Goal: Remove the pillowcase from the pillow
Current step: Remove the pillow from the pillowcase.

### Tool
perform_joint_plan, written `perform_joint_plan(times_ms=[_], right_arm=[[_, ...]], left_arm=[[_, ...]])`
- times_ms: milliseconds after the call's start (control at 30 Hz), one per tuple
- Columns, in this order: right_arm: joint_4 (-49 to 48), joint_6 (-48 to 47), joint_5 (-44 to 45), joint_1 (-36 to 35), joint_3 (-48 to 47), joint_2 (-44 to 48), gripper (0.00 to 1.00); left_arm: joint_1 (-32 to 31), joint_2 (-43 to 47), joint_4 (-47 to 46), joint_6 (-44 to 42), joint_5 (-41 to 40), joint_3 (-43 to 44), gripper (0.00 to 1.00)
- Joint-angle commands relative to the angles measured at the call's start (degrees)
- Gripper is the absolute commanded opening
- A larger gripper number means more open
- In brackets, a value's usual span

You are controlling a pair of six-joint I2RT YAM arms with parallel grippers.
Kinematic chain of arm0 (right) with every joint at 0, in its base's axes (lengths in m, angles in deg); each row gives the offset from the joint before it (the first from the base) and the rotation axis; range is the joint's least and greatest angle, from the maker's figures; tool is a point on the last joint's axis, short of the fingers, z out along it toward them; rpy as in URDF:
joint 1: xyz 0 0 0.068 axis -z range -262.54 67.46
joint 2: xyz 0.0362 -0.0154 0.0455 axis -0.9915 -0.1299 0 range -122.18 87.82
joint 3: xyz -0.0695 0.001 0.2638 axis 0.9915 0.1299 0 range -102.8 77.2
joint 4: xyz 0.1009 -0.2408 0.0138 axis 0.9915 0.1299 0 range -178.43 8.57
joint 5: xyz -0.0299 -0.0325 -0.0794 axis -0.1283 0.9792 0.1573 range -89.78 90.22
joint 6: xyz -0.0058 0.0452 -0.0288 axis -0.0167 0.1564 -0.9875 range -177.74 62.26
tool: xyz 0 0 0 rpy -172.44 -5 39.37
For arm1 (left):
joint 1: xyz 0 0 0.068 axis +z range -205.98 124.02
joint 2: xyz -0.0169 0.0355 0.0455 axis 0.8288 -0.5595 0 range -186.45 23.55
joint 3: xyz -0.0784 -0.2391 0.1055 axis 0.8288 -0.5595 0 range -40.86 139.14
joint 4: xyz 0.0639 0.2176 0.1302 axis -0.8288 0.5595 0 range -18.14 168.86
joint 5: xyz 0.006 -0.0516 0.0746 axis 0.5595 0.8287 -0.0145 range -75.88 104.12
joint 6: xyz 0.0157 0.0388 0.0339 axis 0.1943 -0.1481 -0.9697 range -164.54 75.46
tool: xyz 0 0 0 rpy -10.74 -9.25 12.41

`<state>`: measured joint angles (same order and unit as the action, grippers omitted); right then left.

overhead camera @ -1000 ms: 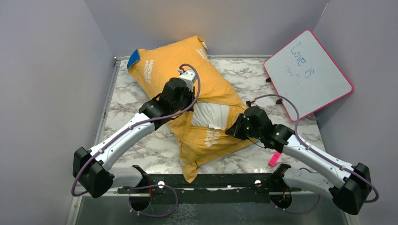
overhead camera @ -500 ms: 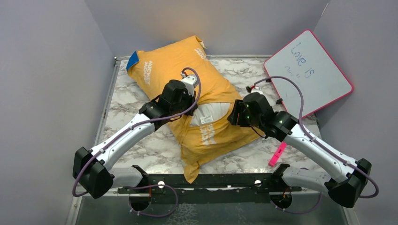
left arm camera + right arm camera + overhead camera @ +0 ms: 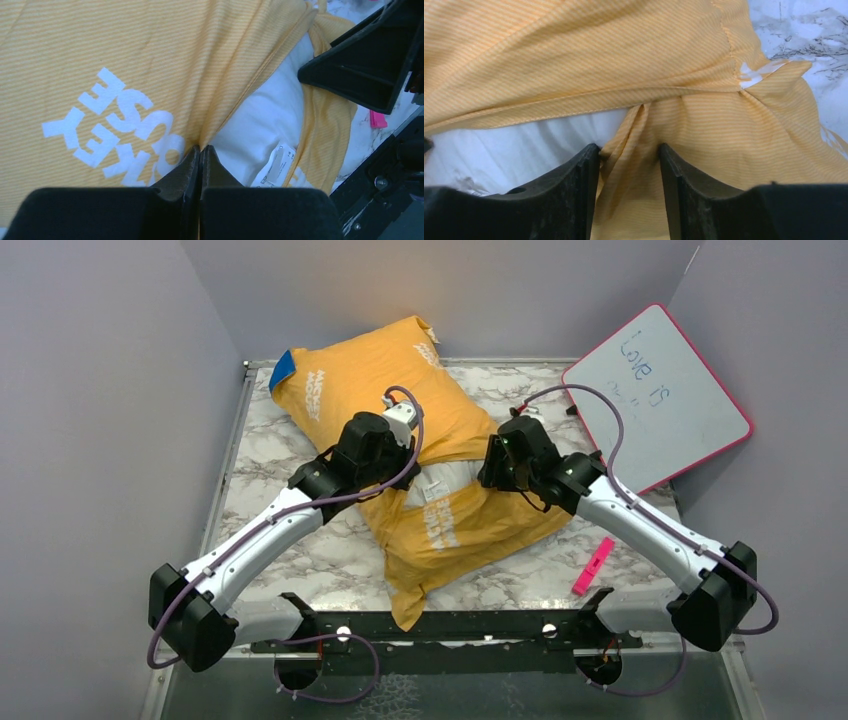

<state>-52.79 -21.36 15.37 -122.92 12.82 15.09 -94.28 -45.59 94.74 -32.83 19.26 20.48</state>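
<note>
The pillowcase, orange-yellow with white lettering, lies across the marble table with a blue corner at the far left. A strip of the white pillow shows through its opening in the middle. My left gripper is on the left side of that opening, its jaws shut on the edge of the pillowcase beside the pillow and its label. My right gripper is at the right end of the opening. In the right wrist view it stands open, astride a loose fold of pillowcase next to the pillow.
A pink-edged whiteboard leans at the back right. A pink marker lies on the table near the right arm's base. Grey walls close in the left, back and right sides.
My right gripper has opened, let go of the pillowcase and moved farther back along the opening. The freed fabric has settled back, so less of the white pillow shows. The left gripper keeps its hold.
</note>
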Motion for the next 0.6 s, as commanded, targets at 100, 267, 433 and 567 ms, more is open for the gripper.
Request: perform_joint_plan(times_ms=[100, 267, 433, 567], right_arm=[[4.94, 2.49, 9.85, 3.27, 5.19, 3.62, 0.39], [2.81, -2.13, -0.41, 22.67, 15.23, 10.57, 0.27], [-0.01, -4.71, -8.96, 27.28, 16.50, 10.85, 0.25], [-3.76, -8.36, -22.14, 27.28, 15.42, 10.25, 0.25]], left_arm=[[0.38, 2.96, 2.75, -0.36, -3.99, -1.30, 0.00], [0.39, 4.95, 2.71, 0.53, -11.38, -1.77, 0.00], [0.39, 5.64, 2.70, -0.49, -10.65, -1.72, 0.00], [0.40, 3.25, 2.18, -3.21, -1.58, 0.66, 0.02]])
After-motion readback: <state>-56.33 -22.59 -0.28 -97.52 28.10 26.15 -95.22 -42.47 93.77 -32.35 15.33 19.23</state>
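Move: Just below the right hand, a centimetre or two under and slightly ahead, a fold of the pillowcase's near layer already stands between its open fingers. The white pillow showing in the opening is centred some 8 cm to its left, level fore and aft; the opening's right corner lies about 6 cm ahead and 6 cm right. From the left hand, already pinching the far hem, the fold is roughly 15 cm to the right and level fore and aft. Rightward, with a quick pull after a brief start, the right hand goes about 11 cm and sinks some 4 cm, its fingers closing around the near-layer fold and dragging the cloth away from the left hand. Its wrist turns about 15 degrees clockwise, easing slightly back at the end. The left hand stays almost in place with the far hem still pinched, rising about a centimetre. ##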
